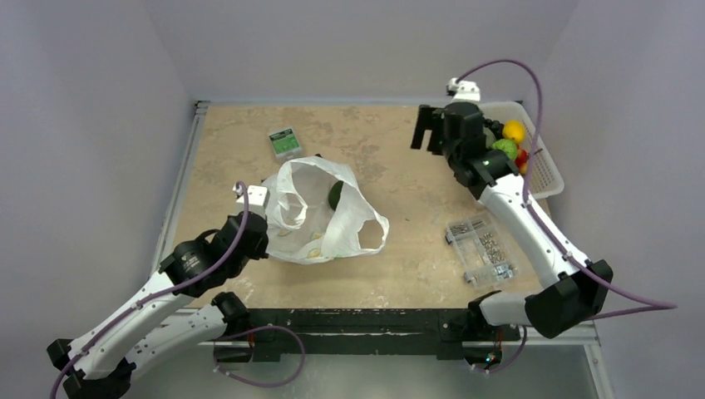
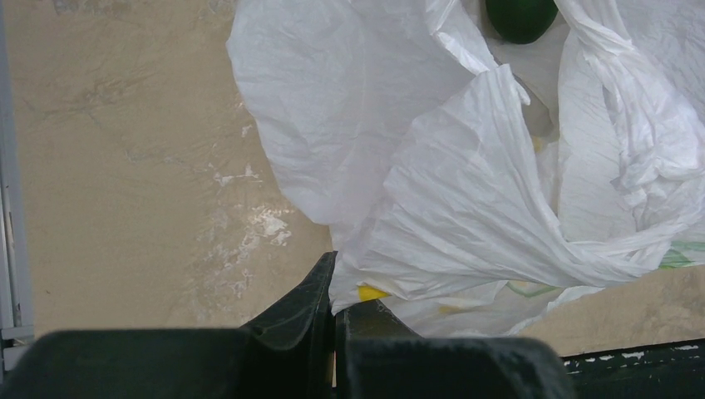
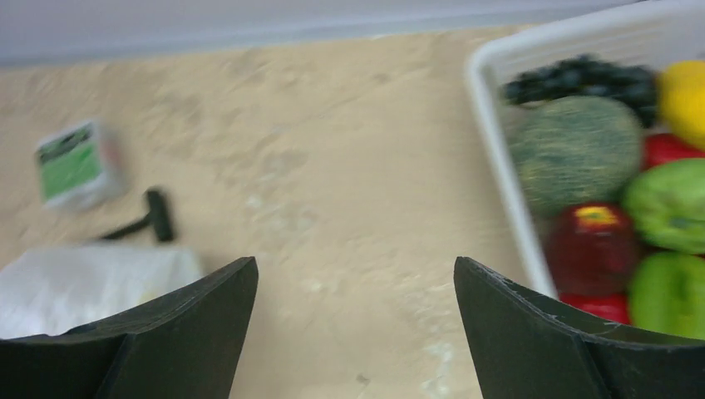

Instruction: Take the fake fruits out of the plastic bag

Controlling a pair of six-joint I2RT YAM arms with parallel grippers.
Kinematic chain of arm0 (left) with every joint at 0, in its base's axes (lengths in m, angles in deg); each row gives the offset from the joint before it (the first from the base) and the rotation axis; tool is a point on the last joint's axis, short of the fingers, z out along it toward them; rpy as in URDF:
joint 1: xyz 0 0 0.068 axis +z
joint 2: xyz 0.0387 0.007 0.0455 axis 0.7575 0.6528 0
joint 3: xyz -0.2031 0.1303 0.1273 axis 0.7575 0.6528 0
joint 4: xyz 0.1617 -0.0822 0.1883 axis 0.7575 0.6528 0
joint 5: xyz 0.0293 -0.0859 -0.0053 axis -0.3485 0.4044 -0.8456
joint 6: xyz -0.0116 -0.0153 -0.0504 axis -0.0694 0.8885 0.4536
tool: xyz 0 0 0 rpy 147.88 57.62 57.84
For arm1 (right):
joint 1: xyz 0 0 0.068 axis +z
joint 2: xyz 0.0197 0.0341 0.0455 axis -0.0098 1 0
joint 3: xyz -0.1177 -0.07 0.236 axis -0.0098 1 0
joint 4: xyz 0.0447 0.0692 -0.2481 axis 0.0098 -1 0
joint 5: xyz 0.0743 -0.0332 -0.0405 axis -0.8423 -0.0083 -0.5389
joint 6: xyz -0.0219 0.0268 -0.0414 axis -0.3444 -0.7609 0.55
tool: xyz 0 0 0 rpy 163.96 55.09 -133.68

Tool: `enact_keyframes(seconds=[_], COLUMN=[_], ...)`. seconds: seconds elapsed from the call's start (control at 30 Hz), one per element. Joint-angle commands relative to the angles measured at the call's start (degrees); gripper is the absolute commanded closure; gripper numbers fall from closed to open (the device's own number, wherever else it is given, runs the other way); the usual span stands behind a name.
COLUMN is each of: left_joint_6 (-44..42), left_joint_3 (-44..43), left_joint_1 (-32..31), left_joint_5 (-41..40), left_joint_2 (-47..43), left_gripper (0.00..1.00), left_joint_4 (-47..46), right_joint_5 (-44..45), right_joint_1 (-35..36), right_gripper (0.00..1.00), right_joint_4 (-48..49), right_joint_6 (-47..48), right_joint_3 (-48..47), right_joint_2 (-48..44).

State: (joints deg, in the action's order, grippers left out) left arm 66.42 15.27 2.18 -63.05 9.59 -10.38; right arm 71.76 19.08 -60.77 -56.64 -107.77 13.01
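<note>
The white plastic bag (image 1: 320,214) lies crumpled and open in the middle of the table. A dark green fake fruit (image 1: 335,195) shows inside its mouth, and it is also at the top of the left wrist view as a green fruit (image 2: 521,17). A yellow patch (image 2: 372,293) shows through the film. My left gripper (image 1: 264,231) is shut on the bag's near left edge (image 2: 341,287). My right gripper (image 1: 426,131) hovers open and empty over bare table (image 3: 355,274), left of the basket. The bag (image 3: 83,283) lies far to its left.
A white basket (image 1: 544,170) at the back right holds several fake fruits, among them a green melon (image 3: 574,150), a red apple (image 3: 594,237) and a yellow one (image 3: 686,96). A clear box of screws (image 1: 482,249) sits front right. A small green box (image 1: 284,141) lies behind the bag.
</note>
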Motion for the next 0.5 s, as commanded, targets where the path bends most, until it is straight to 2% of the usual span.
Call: enact_keyframes(seconds=[0.0,0.2,0.33,0.47], left_joint_6=[-0.28,-0.03,0.33,0.49], left_joint_3=[-1.10,-1.19,-1.26,-1.23], left_joint_1=[-0.50,-0.54,-0.48,-0.48], left_joint_5=[0.54,-0.36,-1.45,-2.08], left_joint_2=[0.60,0.54,-0.10,-0.76], left_gripper=[1.00,1.00,1.00,1.00], left_joint_4=[-1.89,-1.59,-1.24,-1.15], right_joint_5=[-6.43,-7.83,-6.33,-5.39], right_joint_1=[10.50,27.56,38.69,43.52], right_gripper=[0.14,0.28,0.40,0.49], right_joint_4=[0.80,6.00,9.89,12.70], right_joint_6=[0.52,7.29,14.03,17.42], right_joint_3=[3.82,7.38,8.27,7.18], right_joint_2=[-2.49,-5.54,-3.93,2.20])
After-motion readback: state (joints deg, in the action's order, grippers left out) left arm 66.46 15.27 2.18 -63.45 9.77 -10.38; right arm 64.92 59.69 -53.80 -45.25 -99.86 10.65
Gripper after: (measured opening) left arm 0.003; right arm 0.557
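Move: The avocado left inside the bag lies about 25 cm to the right hand's left, 2 cm back and some 26 cm below. The bag's middle is about 4 cm left of the avocado and 5 cm nearer the base; a hammer head sits 12 cm beyond the avocado and 4 cm to its left. The fruit basket is about 20 cm right of the right hand and 11 cm farther out. From the left hand the avocado is some 21 cm ahead, 15 cm right and 14 cm below. Sweeping left about 25 cm and drawing back some 16 cm, the empty right hand swings away from the basket to over the near side of the bag, towards the avocado but staying high. It turns counter-clockwise about 50 degrees on the way, while its wide-open fingers narrow to roughly half open. The left hand stays in place, still pinching the bag's rim. ##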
